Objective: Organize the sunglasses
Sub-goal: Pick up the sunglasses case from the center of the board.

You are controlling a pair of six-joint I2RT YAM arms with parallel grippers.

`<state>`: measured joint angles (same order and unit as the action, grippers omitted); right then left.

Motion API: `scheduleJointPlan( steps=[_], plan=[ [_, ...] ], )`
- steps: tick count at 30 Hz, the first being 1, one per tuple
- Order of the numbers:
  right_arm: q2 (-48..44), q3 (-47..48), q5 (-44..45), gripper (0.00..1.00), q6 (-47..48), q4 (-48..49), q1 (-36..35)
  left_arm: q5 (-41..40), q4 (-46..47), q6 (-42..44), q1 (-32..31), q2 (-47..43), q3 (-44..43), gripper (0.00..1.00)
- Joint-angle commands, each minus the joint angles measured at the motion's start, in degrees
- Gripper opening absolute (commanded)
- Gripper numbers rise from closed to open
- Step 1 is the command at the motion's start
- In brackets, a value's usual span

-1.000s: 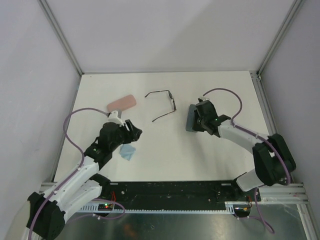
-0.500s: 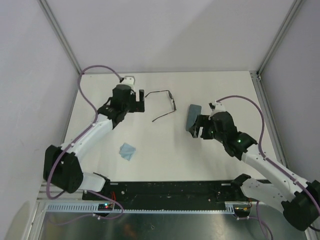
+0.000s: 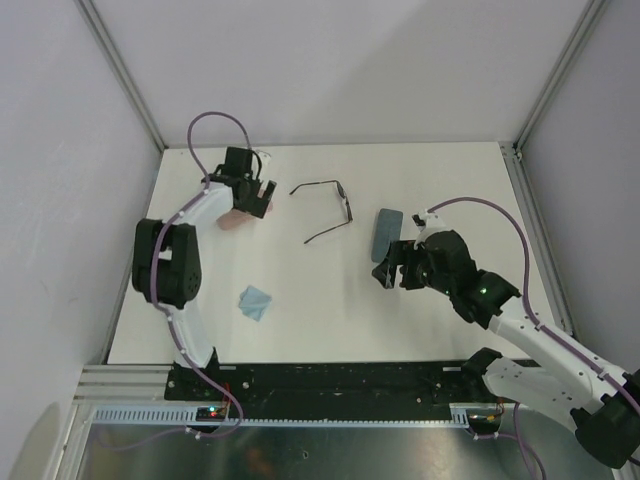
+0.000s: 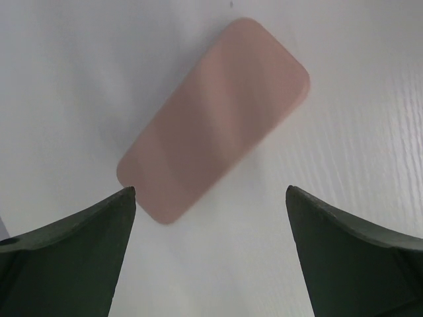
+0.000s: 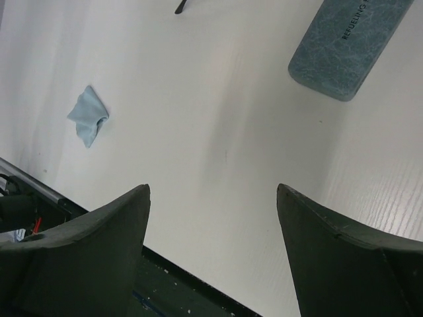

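The black wire-framed sunglasses [image 3: 330, 206] lie open on the table at the back centre; only the tip of one arm [image 5: 180, 8] shows in the right wrist view. The white-framed pair is out of view. My left gripper [image 3: 256, 196] is open and empty, hovering over the pink case [image 3: 230, 221]. In the left wrist view the gripper [image 4: 210, 193] sits just past the lower end of the case [image 4: 215, 115]. My right gripper [image 3: 392, 270] is open and empty, just in front of the blue-grey case [image 3: 385, 230]. It also shows in the right wrist view [image 5: 213, 188].
A light-blue cloth [image 3: 255, 302] lies crumpled at the front left, also seen in the right wrist view [image 5: 89, 119]. The blue-grey case [image 5: 347, 46] lies closed at that view's upper right. White enclosure walls stand at the back and sides; a black rail runs along the near table edge [image 5: 185, 281].
My left arm swung from the front left out to the far left, over the pink case. My right gripper drew back from the blue-grey case toward the front.
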<state>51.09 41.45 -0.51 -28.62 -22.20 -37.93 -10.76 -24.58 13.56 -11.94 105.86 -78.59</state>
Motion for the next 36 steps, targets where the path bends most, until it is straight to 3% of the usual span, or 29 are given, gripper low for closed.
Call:
scheduleJointPlan(
  steps=[1,8,14,17,19,22,30,34,36],
  plan=[
    [-1.7,0.2,-2.3,0.82,0.0,0.1,-0.1,8.9,-2.4,5.7,3.0,5.6,-8.7,1.0],
    [-1.1,1.4,-3.2,0.84,-0.1,-1.0,0.0,19.7,-7.9,6.5,7.3,16.2,-17.7,1.0],
    [-0.6,2.1,-4.1,0.84,-0.6,-0.9,0.0,22.5,-10.6,4.3,9.1,22.7,-22.5,0.99],
    [-0.8,2.1,-3.9,0.83,-0.9,-1.1,-0.1,24.7,-11.3,2.3,9.1,23.1,-23.1,0.89],
    [-1.0,2.1,-3.8,0.82,-1.0,-1.4,-0.3,26.4,-11.8,0.7,8.9,22.6,-23.1,0.75],
    [-1.3,2.1,-3.3,0.81,-1.0,-1.7,-0.6,30.9,-12.7,-2.5,7.9,20.0,-22.7,0.56],
    [0.8,2.1,-3.3,0.81,-1.2,-2.4,-0.9,48.9,-10.8,-17.9,-0.6,5.7,-17.8,0.35],
    [0.3,2.1,-6.4,0.84,-1.6,-1.0,0.2,53.2,0.1,-31.7,-5.9,-4.1,-6.0,0.32],
    [-0.5,2.1,-7.9,0.91,-2.0,0.0,1.6,55.9,11.0,-41.5,-7.5,-9.8,2.5,0.3]
  ],
)
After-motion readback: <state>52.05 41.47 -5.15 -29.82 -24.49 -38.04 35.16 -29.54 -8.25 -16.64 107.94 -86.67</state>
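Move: The pink sunglasses case lies about 6 cm ahead of my open left hand, barely 1 cm to its left and some 7 cm below. The black sunglasses lie open about 22 cm to the right of the case and level with it. The blue cloth is roughly 27 cm nearer me than the case and 5 cm to its right. From my right hand, the pink case is about 29 cm ahead, 33 cm to the left and 15 cm below. I reach my left hand forward about 5 cm and down 7 cm onto the pink case, then close the fingers on its sides. Gripping it, I swing right some 18 cm while lifting about 12 cm and drawing back about 10, towards the black sunglasses. The hand rolls left side down, some 45 degrees in all, and turns a little clockwise. ##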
